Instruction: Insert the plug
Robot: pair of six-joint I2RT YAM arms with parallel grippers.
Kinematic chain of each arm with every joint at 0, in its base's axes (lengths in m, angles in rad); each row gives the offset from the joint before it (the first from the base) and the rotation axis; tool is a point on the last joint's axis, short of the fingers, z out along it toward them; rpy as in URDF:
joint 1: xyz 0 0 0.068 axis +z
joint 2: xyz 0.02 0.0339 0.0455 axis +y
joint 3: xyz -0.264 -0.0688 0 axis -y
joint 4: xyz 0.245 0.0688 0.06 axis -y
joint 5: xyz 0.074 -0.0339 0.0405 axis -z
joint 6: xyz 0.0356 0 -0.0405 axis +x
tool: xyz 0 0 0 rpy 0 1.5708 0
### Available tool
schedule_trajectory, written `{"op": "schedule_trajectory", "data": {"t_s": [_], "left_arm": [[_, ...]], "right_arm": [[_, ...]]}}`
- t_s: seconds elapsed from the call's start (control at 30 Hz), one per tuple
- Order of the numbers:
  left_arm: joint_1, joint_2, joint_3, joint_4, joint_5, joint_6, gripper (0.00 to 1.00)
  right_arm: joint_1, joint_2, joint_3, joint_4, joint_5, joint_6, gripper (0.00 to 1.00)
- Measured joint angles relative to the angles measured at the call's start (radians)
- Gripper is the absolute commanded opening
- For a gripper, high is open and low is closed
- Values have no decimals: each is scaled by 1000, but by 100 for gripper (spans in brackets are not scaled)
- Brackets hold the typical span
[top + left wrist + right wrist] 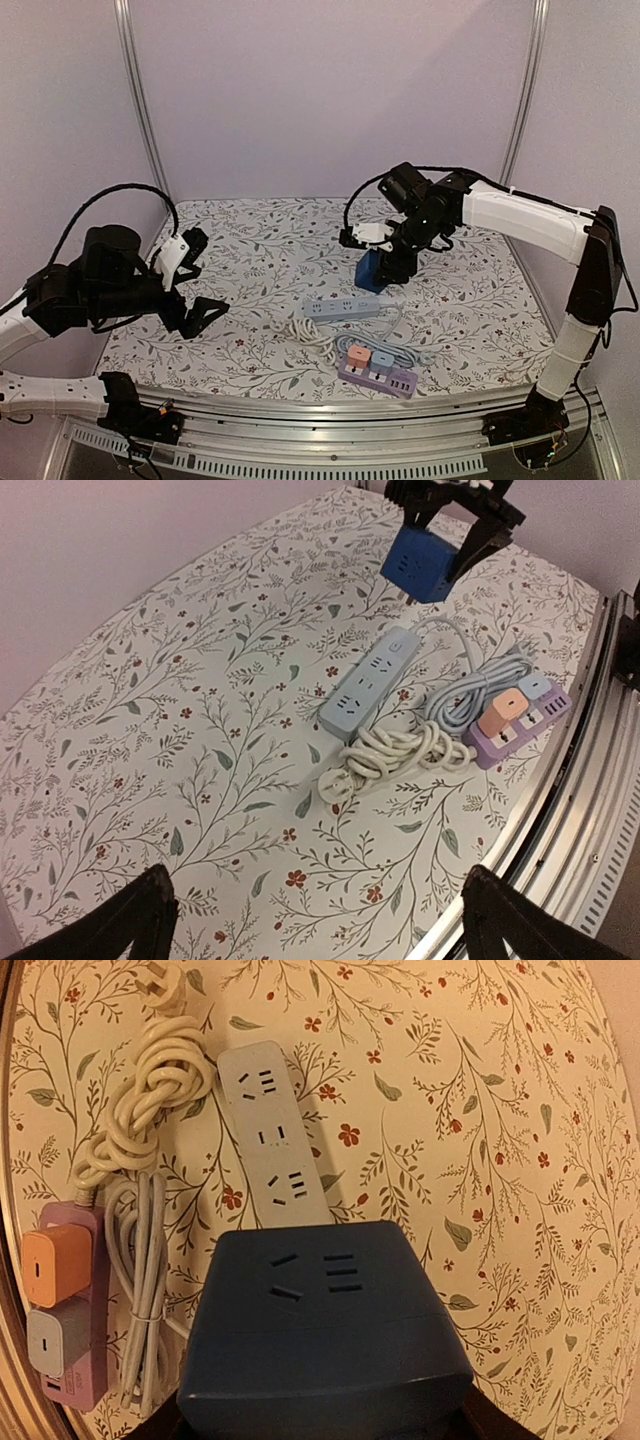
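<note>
My right gripper [388,258] is shut on the plug, a dark blue cube [371,271] with socket slots on one face [315,1275]. The cube hangs just beyond the far end of a white power strip [342,308] that lies flat on the floral cloth. In the left wrist view the black fingers [486,535] clamp the cube [420,565] from both sides, above the strip [368,683]. The strip's three socket groups [270,1140] face up, and none has anything plugged in. My left gripper [200,280] stands wide open at the left, holding nothing.
A coiled cord [395,748] ends in a loose white plug [338,785] beside the white strip. A purple power strip [378,372] with an orange and a grey adapter lies near the front rail [330,410], along with a bundled grey cable [145,1280].
</note>
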Motion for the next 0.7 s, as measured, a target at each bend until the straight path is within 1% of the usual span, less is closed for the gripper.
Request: {"op": "schedule_trajectory", "data": {"t_s": [0.23,0.7], "left_arm": [[0,3,-7,-2,31,37,99],[0,1,-7,-2,48,78,99]], "right_arm": [[1,84,89,-15,-2,-58,0],[52,201,117,-74,-2,-58,0]]}}
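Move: The right hand already grips the blue cube plug. The white power strip's middle lies about 7 cm to this hand's left, 1 cm back and 10 cm below, so its right end is nearly underneath. The tangled white cord is some 12 cm left and 9 cm back, the orange plug 3 cm left and 15 cm back, the purple strip 1 cm right and 20 cm back. From the left hand, the white strip lies roughly 13 cm ahead, 23 cm right and 19 cm down. The blue cube plug, held prongs-down in the right hand's unchanged grip, is first eased a little forward and left, then lowered about 5 cm onto the approach to the white strip's right end, drifting back slightly and left nearly 3 cm in all. Meanwhile the wrist turns roughly 10 degrees, bringing the fingers closer to plumb. ##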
